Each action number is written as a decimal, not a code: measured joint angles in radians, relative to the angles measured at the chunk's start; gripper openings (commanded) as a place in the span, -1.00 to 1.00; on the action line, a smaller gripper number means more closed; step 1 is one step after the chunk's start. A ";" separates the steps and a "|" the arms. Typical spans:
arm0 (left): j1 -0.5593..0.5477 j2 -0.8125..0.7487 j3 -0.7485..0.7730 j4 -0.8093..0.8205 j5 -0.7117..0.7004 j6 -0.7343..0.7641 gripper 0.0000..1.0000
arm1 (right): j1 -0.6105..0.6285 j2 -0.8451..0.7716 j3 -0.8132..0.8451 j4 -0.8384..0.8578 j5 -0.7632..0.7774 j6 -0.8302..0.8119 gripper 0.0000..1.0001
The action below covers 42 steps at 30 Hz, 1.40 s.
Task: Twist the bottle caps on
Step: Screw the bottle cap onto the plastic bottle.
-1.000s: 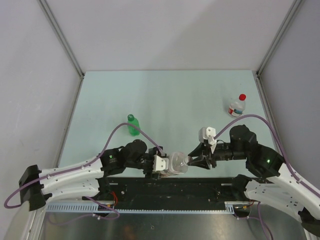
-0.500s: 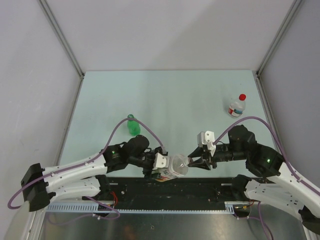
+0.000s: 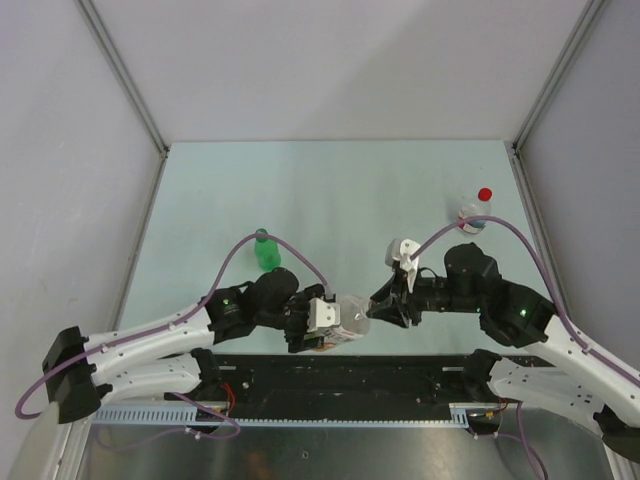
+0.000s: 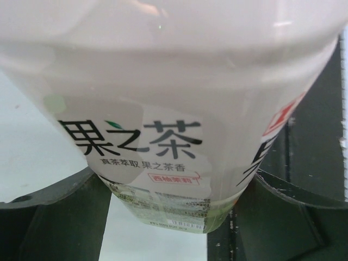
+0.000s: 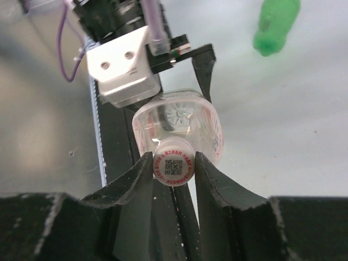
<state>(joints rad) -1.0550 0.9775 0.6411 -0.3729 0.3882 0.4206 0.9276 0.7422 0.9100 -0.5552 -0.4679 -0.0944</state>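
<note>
My left gripper (image 3: 328, 325) is shut on the wide clear bottle (image 3: 345, 322), held on its side just above the table's near edge. Its printed label (image 4: 179, 109) fills the left wrist view between the two dark fingers (image 4: 54, 217). The white cap (image 5: 174, 167) sits at the bottle's mouth, and my right gripper (image 5: 174, 166) is shut on it, one finger on each side. Seen from above, the right gripper (image 3: 372, 312) meets the bottle end-on. The green cap (image 3: 262, 233) is on the green bottle (image 3: 267, 252). The red cap (image 3: 485, 194) tops the small clear bottle (image 3: 470, 214).
The green bottle (image 5: 277, 24) stands behind the left arm, close to its purple cable. The small bottle stands far right near the side wall (image 3: 560, 200). The black base rail (image 3: 330, 375) runs just under both grippers.
The right wrist has rolled and pushed left with the white cap. The left gripper and the bottle have turned slightly.
</note>
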 measured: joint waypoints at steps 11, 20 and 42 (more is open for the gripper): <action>0.006 0.003 0.004 0.041 -0.288 -0.001 -1.00 | -0.018 0.074 0.000 0.055 0.314 0.336 -1.00; 0.011 0.045 0.004 0.109 -0.414 -0.001 -1.00 | -0.031 0.129 0.001 0.066 0.527 0.611 -0.67; -0.003 0.084 -0.037 0.419 -0.308 -0.108 -1.00 | -0.021 0.003 -0.013 0.164 0.609 0.473 0.98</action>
<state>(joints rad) -1.0584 1.0611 0.6037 0.0463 0.0803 0.3122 0.9062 0.7448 0.8970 -0.3916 0.1413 0.3782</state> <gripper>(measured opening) 0.820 0.973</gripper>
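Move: The cap, on the neck of the clear plastic bottle, is already between the right fingertips, right at that hand's point. The bottle's body slopes away from it, its middle about 5 cm left, 2 cm back and 5 cm lower. From the left hand, which still grips the body near its base, the cap lies some 8 cm right, 4 cm ahead and 10 cm up. The green bottle stands roughly 29 cm left of the right hand, 20 cm ahead and 15 cm lower. Both hands move about 9 cm forward, the right turning clockwise some 45 degrees, then opening off the cap. ##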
